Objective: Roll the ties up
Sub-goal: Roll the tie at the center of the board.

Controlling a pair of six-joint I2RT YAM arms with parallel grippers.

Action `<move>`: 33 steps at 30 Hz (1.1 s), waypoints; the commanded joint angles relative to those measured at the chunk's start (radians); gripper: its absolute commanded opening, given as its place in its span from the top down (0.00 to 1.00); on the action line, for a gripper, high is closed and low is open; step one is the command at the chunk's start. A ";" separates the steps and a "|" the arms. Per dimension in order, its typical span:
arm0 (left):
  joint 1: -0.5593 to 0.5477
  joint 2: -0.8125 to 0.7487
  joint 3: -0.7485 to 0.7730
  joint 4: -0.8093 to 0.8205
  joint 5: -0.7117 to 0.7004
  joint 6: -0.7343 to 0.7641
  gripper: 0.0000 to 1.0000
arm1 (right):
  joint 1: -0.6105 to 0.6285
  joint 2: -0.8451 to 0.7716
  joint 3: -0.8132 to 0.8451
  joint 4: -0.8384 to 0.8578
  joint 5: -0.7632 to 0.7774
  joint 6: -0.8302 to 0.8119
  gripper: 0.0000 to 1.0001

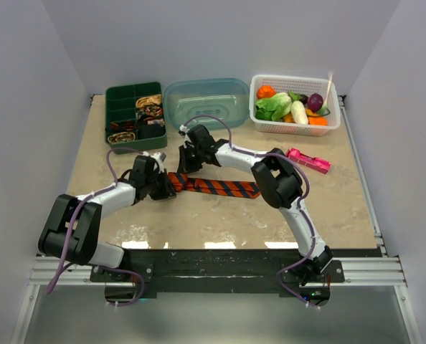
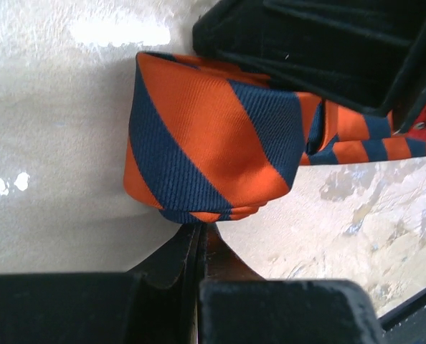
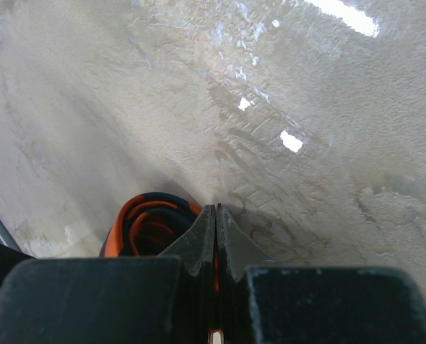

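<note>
The orange tie point(image 1: 220, 187) with dark diagonal stripes lies across the middle of the table, its left end rolled into a coil point(image 2: 213, 136). My left gripper point(image 1: 168, 188) is at that coil. In the left wrist view its fingers point(image 2: 201, 226) are shut, with the tips pinching the coil's near edge. My right gripper point(image 1: 186, 165) reaches in from behind the coil. It is shut point(image 3: 215, 208) with a sliver of orange fabric between its jaws. The roll's spiral end point(image 3: 152, 222) shows just left of its fingers. The right gripper's black body point(image 2: 328, 50) presses against the coil's far side.
A green compartment box point(image 1: 116, 97) at the back left holds small coiled ties point(image 1: 148, 102). Beside it stand a clear teal tub point(image 1: 206, 102) and a white basket point(image 1: 296, 127) of toy vegetables. A pink flat gadget point(image 1: 308, 160) lies right of the right arm.
</note>
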 commanded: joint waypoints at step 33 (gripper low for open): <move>-0.035 -0.233 -0.062 -0.037 -0.083 -0.025 0.64 | -0.062 -0.032 0.142 -0.098 0.054 -0.071 1.00</move>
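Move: The half-made tie roll lies right ahead of my shut left fingers, its middle about 4 cm ahead, 1 cm to the right and 1 cm above them. From my shut right fingers at its far edge, that middle is some 4 cm back and 1 cm right, at about their height. Counted from my left hand, the flat tail's middle is 2 cm ahead, 17 cm right and 1 cm below; the green box is 26 cm ahead, 13 cm left and 2 cm above. My right hand stays nearly still at the roll's far edge while my left, fingers shut, pushes the near edge forward about 2 cm with a slight drift right, and holds there. Then both come free: the left draws back some 2 cm, going left and rising about 1 cm as its fingers part by almost a third; the right, still shut, leaves forward about 3 cm, also right and slightly up. ##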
